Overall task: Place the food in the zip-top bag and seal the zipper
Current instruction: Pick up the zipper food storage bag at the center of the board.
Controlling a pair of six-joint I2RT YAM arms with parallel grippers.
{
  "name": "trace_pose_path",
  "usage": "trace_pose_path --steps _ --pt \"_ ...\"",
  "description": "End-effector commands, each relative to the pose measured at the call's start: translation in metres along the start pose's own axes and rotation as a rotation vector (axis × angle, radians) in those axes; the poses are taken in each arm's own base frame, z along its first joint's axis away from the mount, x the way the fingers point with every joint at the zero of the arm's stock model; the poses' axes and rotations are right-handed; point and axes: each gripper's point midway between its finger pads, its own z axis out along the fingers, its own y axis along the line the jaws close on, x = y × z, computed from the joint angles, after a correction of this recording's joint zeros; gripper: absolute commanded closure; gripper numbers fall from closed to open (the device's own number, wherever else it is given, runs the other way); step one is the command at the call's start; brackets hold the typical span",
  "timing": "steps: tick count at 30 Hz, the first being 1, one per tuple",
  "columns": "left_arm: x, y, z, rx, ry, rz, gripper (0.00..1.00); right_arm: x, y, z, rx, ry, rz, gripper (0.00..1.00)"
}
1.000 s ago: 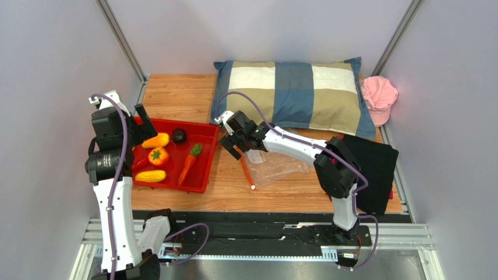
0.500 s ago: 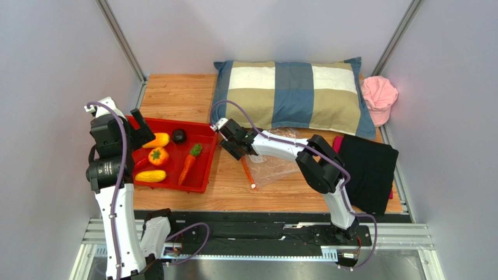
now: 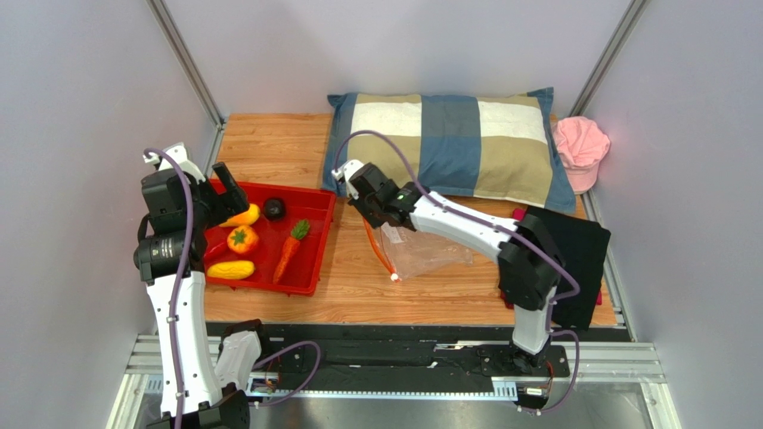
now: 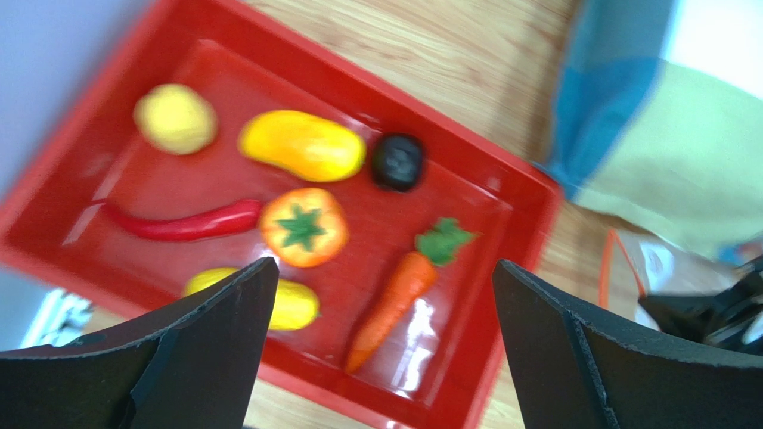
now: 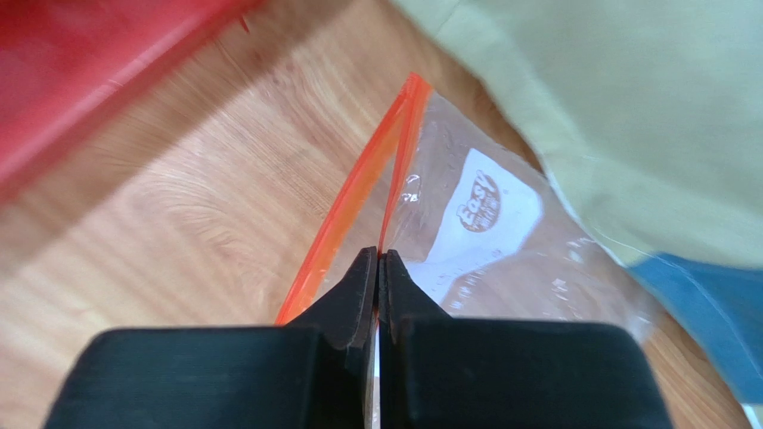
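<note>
The food lies in a red tray [image 3: 269,288]: a carrot [image 3: 290,250], an orange pepper [image 3: 242,239], a yellow fruit [image 3: 231,269] and a dark round fruit [image 3: 274,209]. My left gripper [image 4: 381,268] hangs open above them, with the carrot [image 4: 394,295] between its fingers' lines of sight and a red chili [image 4: 184,223] further left. The clear zip-top bag [image 3: 430,250] lies on the table to the tray's right. My right gripper [image 5: 378,259] is shut on one lip of the bag's orange zipper [image 5: 358,179], so the mouth gapes a little. The white slider [image 3: 394,278] sits at the zipper's near end.
A checked pillow [image 3: 448,143] lies across the back, just behind the bag. A pink cap [image 3: 580,147] is at the far right and a black cloth [image 3: 573,259] lies right of the bag. Grey walls close in both sides.
The right gripper has closed on the bag's zipper lip and drawn it slightly up and back. The left gripper stays open, shifting slightly over the tray.
</note>
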Motion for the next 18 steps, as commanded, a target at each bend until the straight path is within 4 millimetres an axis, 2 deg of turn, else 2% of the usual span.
trace_pose_path --steps 1,3,4,6,7,9,10,15,18 --pt "-0.003 -0.055 -0.005 0.305 0.008 -0.037 0.01 -0.061 -0.028 -0.078 -0.054 -0.200 0.186 1.00" --pt "0.002 -0.078 -0.009 0.418 0.025 -0.035 0.01 -0.071 -0.037 -0.100 -0.067 -0.249 0.238 1.00" --pt "0.008 -0.093 -0.012 0.470 0.046 -0.016 0.01 -0.073 -0.045 -0.105 -0.063 -0.261 0.281 1.00" --pt "0.018 -0.111 -0.012 0.524 0.075 -0.003 0.01 -0.080 -0.052 -0.120 -0.074 -0.297 0.315 1.00" --pt "0.029 -0.128 -0.016 0.576 0.104 0.030 0.01 -0.083 -0.055 -0.123 -0.083 -0.311 0.338 1.00" --pt "0.035 -0.145 -0.017 0.634 0.121 0.049 0.01 -0.090 -0.056 -0.134 -0.098 -0.343 0.356 1.00" --pt "0.043 -0.155 -0.017 0.665 0.154 0.061 0.02 -0.094 -0.055 -0.138 -0.112 -0.357 0.367 1.00" --pt "0.056 -0.186 -0.015 0.746 0.282 0.035 0.06 -0.098 -0.051 -0.148 -0.151 -0.383 0.409 1.00" --pt "0.060 -0.210 -0.027 0.824 0.314 0.048 0.06 -0.094 -0.049 -0.149 -0.157 -0.383 0.436 1.00"
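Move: Already pinched in the right fingers is the bag; the middle of its orange zipper edge lies about 4 cm back from that hand, 1 cm to its right and 3 cm lower. From the same hand, the carrot is roughly 17 cm left and 4 cm back, the striped pillow 19 cm ahead and 18 cm right. The empty left hand has the zipper edge some 32 cm to its right, 4 cm ahead and 22 cm below. Hoisting the bag by its zipper edge, the right hand climbs about 15 cm, easing a little right, then stays at that height; its fingers keep shut while the wrist rolls some 25 degrees, left side rising. Meanwhile the left hand sweeps roughly 19 cm right over the red tray towards the zipper edge, turning clockwise about 40 degrees, right side tipping up, fingers still wide open. ##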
